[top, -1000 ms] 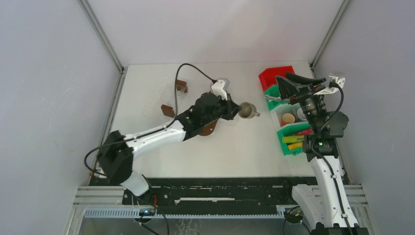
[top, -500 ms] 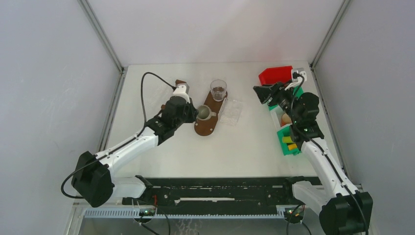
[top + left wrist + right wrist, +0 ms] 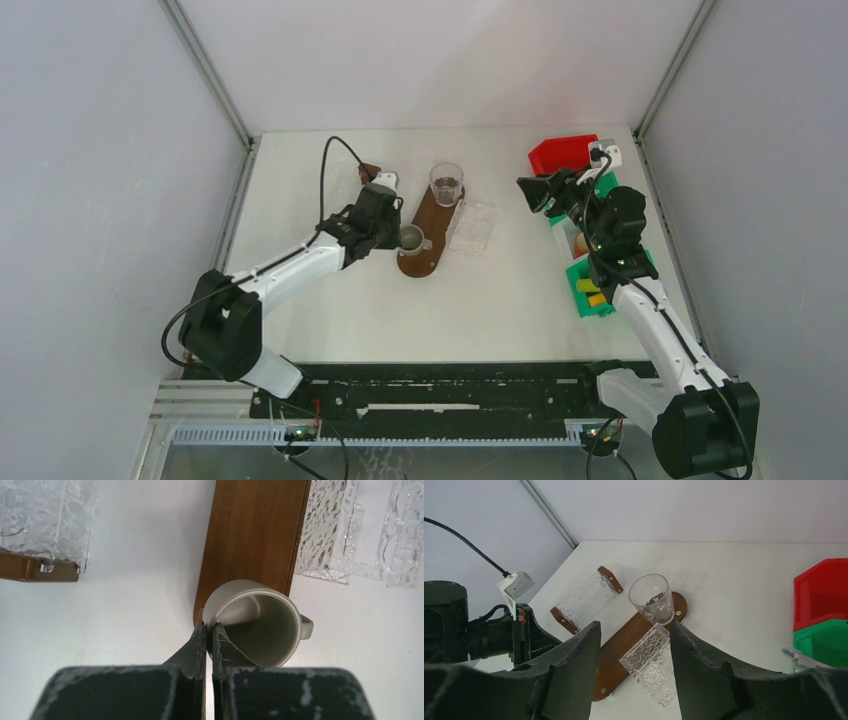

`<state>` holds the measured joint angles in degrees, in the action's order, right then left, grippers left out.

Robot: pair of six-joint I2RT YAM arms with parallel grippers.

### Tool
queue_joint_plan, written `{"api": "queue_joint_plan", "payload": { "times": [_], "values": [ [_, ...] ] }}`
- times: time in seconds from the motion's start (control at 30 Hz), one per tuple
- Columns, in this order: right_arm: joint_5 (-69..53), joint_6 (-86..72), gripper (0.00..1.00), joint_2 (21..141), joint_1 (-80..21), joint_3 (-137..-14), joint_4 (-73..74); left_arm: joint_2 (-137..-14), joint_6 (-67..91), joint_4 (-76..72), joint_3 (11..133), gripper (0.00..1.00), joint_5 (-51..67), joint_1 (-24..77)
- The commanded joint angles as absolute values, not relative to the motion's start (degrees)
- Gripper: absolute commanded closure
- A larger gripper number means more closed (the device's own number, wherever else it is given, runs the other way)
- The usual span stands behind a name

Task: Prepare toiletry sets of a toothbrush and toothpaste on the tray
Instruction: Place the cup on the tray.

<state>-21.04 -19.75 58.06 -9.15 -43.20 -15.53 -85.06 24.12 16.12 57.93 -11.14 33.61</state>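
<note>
The brown wooden tray (image 3: 428,215) (image 3: 250,530) (image 3: 624,640) lies mid-table. A grey cup (image 3: 412,238) (image 3: 260,622) sits at its near end. My left gripper (image 3: 398,234) (image 3: 210,626) is shut on the cup's rim, one finger inside and one outside. A clear glass (image 3: 447,183) (image 3: 651,597) stands on the tray's far end. My right gripper (image 3: 535,190) (image 3: 634,627) hangs open and empty, raised left of the bins. What looks like lime-green toothpaste (image 3: 588,286) lies in the near green bin. Toothbrush heads stick out of the far green bin.
A textured clear plastic piece (image 3: 472,228) (image 3: 651,665) lies right of the tray. A clear holder with brown ends (image 3: 340,200) (image 3: 586,597) (image 3: 45,525) lies to its left. Red (image 3: 560,153) and green (image 3: 578,268) bins line the right edge.
My left gripper has carried the grey cup leftward from mid-table to the tray's near end. My right gripper has swung left, off the bins.
</note>
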Motion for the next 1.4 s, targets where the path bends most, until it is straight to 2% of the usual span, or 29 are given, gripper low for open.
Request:
{"api": "queue_joint_plan", "payload": {
  "times": [0.0, 0.4, 0.57, 0.67, 0.8, 0.87, 1.07, 1.23, 1.37],
  "values": [
    [-20.04, -18.17, 0.39, 57.14, -9.58, -43.34, -16.67, -87.25, 21.31, 17.39, 64.88, 1.00, -9.99, 33.33],
    [-20.39, -18.28, 0.39, 57.57, -9.26, -43.31, -16.70, -93.60, 20.80, 18.81, 68.95, 1.00, -5.71, 32.82],
    [-20.65, -18.33, 0.39, 57.81, -9.05, -43.31, -16.73, -94.80, 20.98, 19.47, 69.49, 0.94, -4.97, 32.78],
    [-21.04, -18.51, 0.39, 57.92, -8.81, -43.34, -16.79, -95.30, 21.09, 19.91, 69.60, 0.86, -4.69, 32.78],
    [-21.67, -18.75, 0.39, 57.92, -8.39, -43.34, -16.70, -94.79, 21.21, 21.12, 69.62, 0.64, -5.67, 32.70],
    [-22.19, -18.94, 0.39, 57.92, -8.12, -43.34, -16.70, -93.37, 21.42, 21.41, 69.53, 0.57, -5.89, 32.70],
    [-23.29, -18.92, 0.39, 57.46, -7.52, -43.33, -16.52, -84.02, 19.93, 19.83, 66.92, 0.47, -5.19, 32.70],
    [-23.64, -18.61, 0.39, 56.21, -7.03, -43.35, -14.92, -73.24, 17.24, 11.29, 61.45, 0.39, -0.26, 32.73],
    [-22.71, -18.28, 0.39, 54.04, -6.82, -43.33, -12.11, -67.57, 17.60, -1.76, 55.99, 0.20, 4.36, 32.70]
  ]
}}
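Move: The left hand holds the cup by its left wall. The spot for it, the tray's near end, lies about 4 cm to this hand's right, hardly 1 cm ahead and some 9 cm below. The clear glass on the tray's far end is roughly 12 cm ahead and 9 cm right; the clear plastic holder 5 cm ahead, 14 cm right; the brown-ended rack 9 cm ahead, 8 cm left. From the right hand that tray end is about 22 cm left, level, 27 cm below. Down about 3 cm and some 2 cm to the right, tipping slightly further downward, the left hand lowers the held cup onto the near end of the tray. There it stays while its fingers open and let go of the cup's wall, then it rises quickly by some 15 cm, its fingers tilting up about 25 degrees and opening wider. ##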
